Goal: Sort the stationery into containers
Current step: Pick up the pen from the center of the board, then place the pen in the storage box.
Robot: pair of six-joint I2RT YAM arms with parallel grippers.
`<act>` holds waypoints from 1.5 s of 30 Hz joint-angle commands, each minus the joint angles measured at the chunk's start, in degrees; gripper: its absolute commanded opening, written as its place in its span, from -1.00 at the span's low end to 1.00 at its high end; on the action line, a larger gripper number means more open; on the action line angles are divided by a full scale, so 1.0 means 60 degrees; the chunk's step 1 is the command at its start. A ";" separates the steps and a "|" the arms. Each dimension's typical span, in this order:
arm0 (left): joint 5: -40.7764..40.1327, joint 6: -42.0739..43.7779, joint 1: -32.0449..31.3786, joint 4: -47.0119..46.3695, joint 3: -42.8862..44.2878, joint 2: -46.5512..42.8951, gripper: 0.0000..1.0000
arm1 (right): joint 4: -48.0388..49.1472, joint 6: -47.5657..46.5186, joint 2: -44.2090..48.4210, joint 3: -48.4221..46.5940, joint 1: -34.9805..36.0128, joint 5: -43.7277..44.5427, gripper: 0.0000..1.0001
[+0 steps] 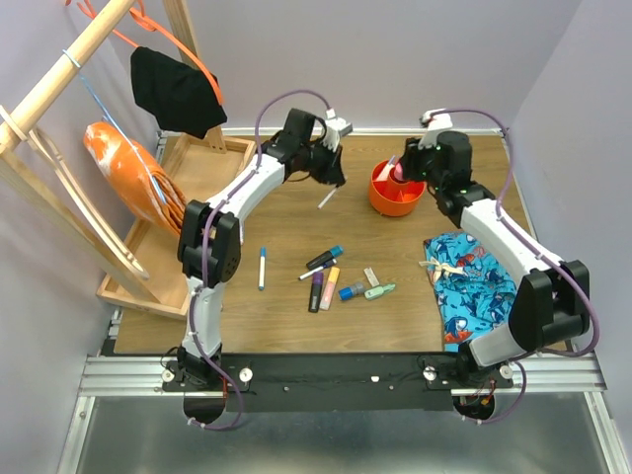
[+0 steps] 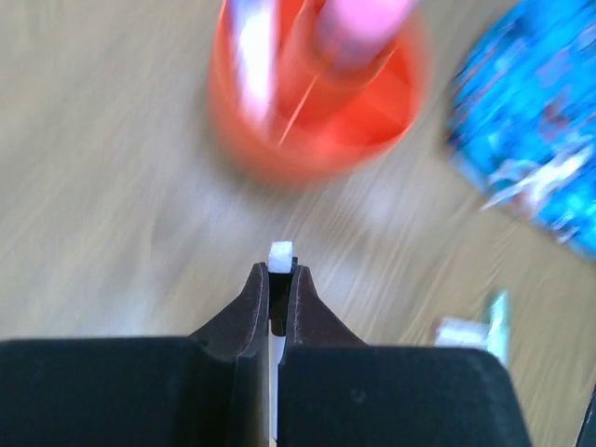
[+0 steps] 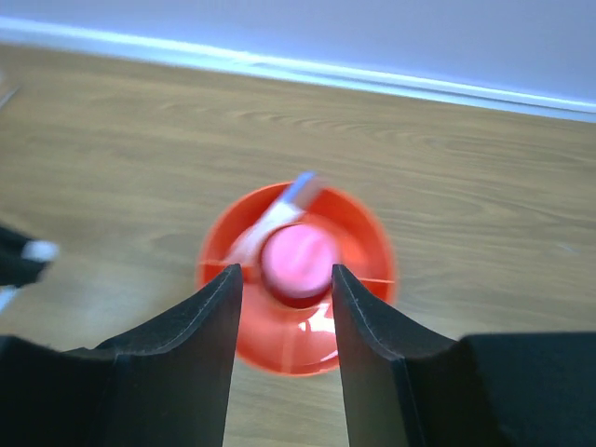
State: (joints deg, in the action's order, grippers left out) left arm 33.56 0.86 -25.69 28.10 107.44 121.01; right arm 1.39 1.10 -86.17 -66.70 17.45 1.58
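My left gripper (image 1: 334, 180) (image 2: 281, 272) is shut on a thin white pen (image 1: 326, 197) (image 2: 280, 252), held above the table left of the orange-red pot (image 1: 380, 200) (image 2: 233, 121) (image 3: 372, 251). Over the pot my right gripper (image 1: 400, 170) (image 3: 287, 275) is open, its fingers on either side of a pink marker (image 3: 298, 261) (image 2: 363, 23) standing in the pot. A white pen with a blue end (image 3: 279, 209) leans inside the pot too. Mid-table lie a blue-capped pen (image 1: 262, 267), a black-capped pen (image 1: 324, 259), purple (image 1: 316, 289), orange (image 1: 330, 287), blue (image 1: 351, 290) and green (image 1: 379, 291) markers and a small eraser (image 1: 371, 277).
A blue patterned cloth (image 1: 469, 286) (image 2: 540, 112) lies at the right. A light-wood tray (image 1: 207, 158) with a wooden rack over it stands at the left, with an orange bundle (image 1: 123, 168) and a black cloth (image 1: 178, 89) hanging there.
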 commanded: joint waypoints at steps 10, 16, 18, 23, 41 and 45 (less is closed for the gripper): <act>0.3138 -0.2577 -0.0742 -0.9106 0.1882 0.1802 -1.00 | -0.1110 0.0110 0.0651 -0.0690 -0.0653 0.1449 0.02; 0.3049 -0.2634 -0.0874 -0.9663 0.3084 0.2975 -1.00 | -0.1608 -0.0111 0.0651 -0.1042 -0.0668 0.1815 0.01; 0.3034 -0.2780 -0.0830 -0.9969 0.3129 0.3209 -1.00 | -0.1696 -0.0111 0.0651 -0.1130 -0.0668 0.1889 0.01; 0.2859 -0.3015 -0.0713 -1.0220 0.3319 0.3722 -1.00 | -0.1901 -0.0096 0.0578 -0.1291 -0.0668 0.2065 0.01; 0.2156 -0.3221 -0.0493 -1.0264 0.3276 0.4691 -0.07 | -0.1857 -0.0550 0.0622 -0.1027 -0.0653 0.2007 0.02; 0.1806 -0.2767 -0.0464 -0.9754 0.2488 0.3582 0.14 | -0.1770 -0.0434 0.0636 -0.1071 -0.0668 0.1860 0.02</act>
State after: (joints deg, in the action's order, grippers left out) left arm 48.21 -18.11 -28.62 -31.73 126.74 150.10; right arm -9.34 -1.58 -83.81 -72.84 13.76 13.21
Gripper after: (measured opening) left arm 0.514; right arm 0.509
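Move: The left hand already grips the pen, about 14 cm above the table. The orange holder's middle is some 17 cm to its right, 4 cm farther out and 9 cm lower. A pink cup sticks up from that middle, and a stored pen leans about 3 cm beyond and 3 cm left of it. The white eraser lies roughly 18 cm back and 10 cm right of the left hand. From the right hand, the holder is about 5 cm ahead, 4 cm left and 16 cm below. Swinging up and to the right, the left hand carries the pen roughly 14 cm each way towards the holder, its wrist turning some 40 degrees until the fingers point level to the right. It then eases forward and sinks about 11 cm into the far-left compartment, where the fingers open and let go. The empty right hand, still open, backs off rightward about 7 cm and slightly up, clear of the holder. ##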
